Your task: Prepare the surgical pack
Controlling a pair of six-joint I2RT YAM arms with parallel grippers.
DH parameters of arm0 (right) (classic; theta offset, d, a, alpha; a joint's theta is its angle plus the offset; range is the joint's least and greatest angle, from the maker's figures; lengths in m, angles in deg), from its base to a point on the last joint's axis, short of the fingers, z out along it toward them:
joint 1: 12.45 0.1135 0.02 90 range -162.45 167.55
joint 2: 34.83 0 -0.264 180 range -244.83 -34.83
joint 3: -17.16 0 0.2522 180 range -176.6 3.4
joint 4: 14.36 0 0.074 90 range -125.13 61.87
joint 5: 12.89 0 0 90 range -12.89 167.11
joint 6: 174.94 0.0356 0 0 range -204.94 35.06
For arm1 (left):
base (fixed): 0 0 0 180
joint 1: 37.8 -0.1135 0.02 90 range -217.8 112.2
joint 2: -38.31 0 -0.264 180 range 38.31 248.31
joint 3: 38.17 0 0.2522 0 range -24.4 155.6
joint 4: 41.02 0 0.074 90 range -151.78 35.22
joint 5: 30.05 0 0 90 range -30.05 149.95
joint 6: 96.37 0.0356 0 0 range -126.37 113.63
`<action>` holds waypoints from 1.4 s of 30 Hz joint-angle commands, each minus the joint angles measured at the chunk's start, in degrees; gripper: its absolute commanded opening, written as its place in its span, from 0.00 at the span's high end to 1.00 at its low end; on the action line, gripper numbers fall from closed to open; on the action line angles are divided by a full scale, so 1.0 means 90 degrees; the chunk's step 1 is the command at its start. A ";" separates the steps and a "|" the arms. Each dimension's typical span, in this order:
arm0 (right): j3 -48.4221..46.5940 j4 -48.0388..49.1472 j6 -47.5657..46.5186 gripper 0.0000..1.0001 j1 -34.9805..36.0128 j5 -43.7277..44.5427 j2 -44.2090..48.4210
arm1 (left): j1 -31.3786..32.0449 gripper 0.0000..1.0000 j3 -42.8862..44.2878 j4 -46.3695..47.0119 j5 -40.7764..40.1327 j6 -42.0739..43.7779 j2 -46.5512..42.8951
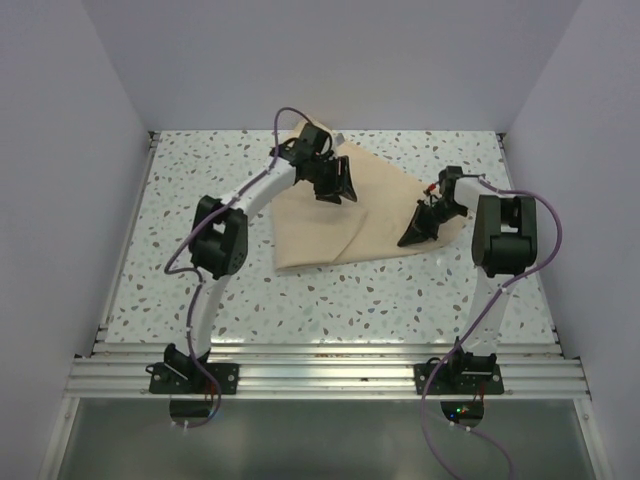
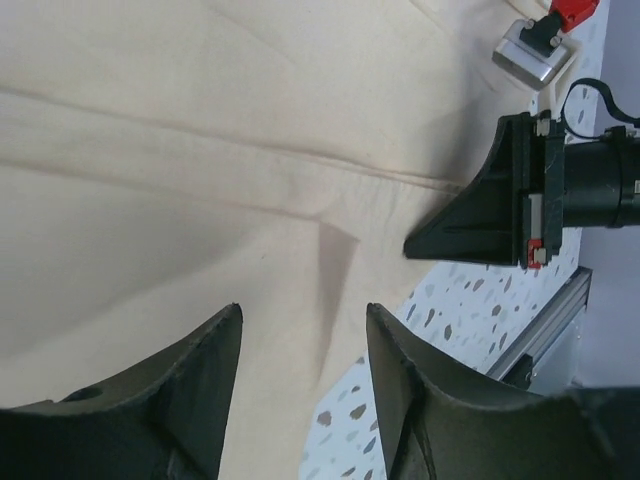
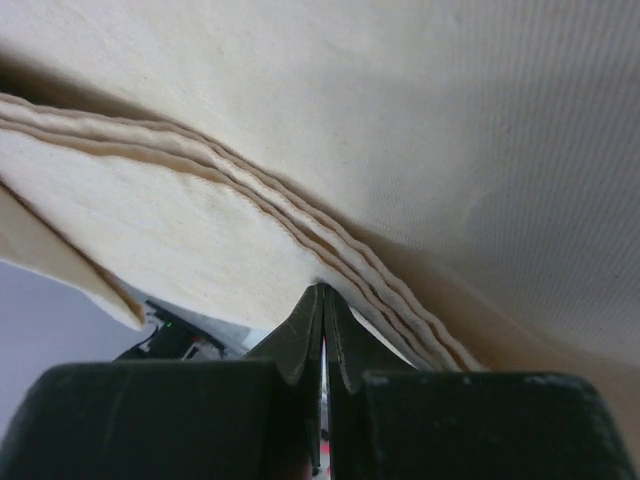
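The surgical pack (image 1: pixel 325 225) is a tan sheet lying partly folded on the speckled table, right of centre. My left gripper (image 1: pixel 336 190) hovers open over its back part. In the left wrist view the left gripper (image 2: pixel 302 310) has nothing between its fingers, with the sheet (image 2: pixel 200 150) and its edge below. My right gripper (image 1: pixel 415 232) is shut on the sheet's right corner. In the right wrist view the right gripper (image 3: pixel 322 290) pinches the layered edge of the sheet (image 3: pixel 450 120), which lies on the table there.
A small metal plate (image 2: pixel 530 55) with a red part beside it is part of the right arm. The right arm's gripper (image 2: pixel 470 225) shows in the left wrist view. An aluminium rail (image 1: pixel 320 375) runs along the near edge; white walls close in three sides.
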State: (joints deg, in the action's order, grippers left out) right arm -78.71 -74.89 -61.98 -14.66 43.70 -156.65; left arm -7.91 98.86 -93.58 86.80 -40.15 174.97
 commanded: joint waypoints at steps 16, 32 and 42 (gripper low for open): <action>-0.1141 0.2305 0.1003 0.99 0.1536 -0.1513 0.0178 | -0.0821 1.00 -0.6546 0.1167 0.0259 0.1556 -0.4667; -0.1687 0.1505 0.0525 1.00 0.0980 -0.0995 -0.0849 | -0.1172 1.00 -0.7513 0.1480 0.0025 0.1644 -0.4402; -0.1766 0.0676 0.0145 1.00 0.0706 0.0086 -0.0218 | -0.1260 1.00 -0.6989 0.0787 -0.0201 0.1674 -0.5154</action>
State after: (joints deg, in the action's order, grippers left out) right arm -93.98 -64.42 -58.59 -7.45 38.35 -164.08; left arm -18.64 30.69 -84.71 86.06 -26.42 133.16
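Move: For the left gripper, half open about 9 cm above the table, the wrap's near-left corner lies about 19 cm back and 18 cm to its left; the folded flap's tip is 3 cm back, 6 cm to its right and some 7 cm below. For the right gripper, closed low on the wrap, the flap's tip is about 9 cm ahead and 10 cm left, nearly level; the near end of the flap's edge is 5 cm back and 20 cm left. Carry the left gripper off the flap in an arc, left and back some 25 cm, rising first and then sinking, and shut its fingers on the way to arrive closed at the near-left corner. Lift the right gripper off the wrap, swing it left and forward in an arc, lower it by the flap's tip and sweep about 6 cm back right, fingers still shut. ##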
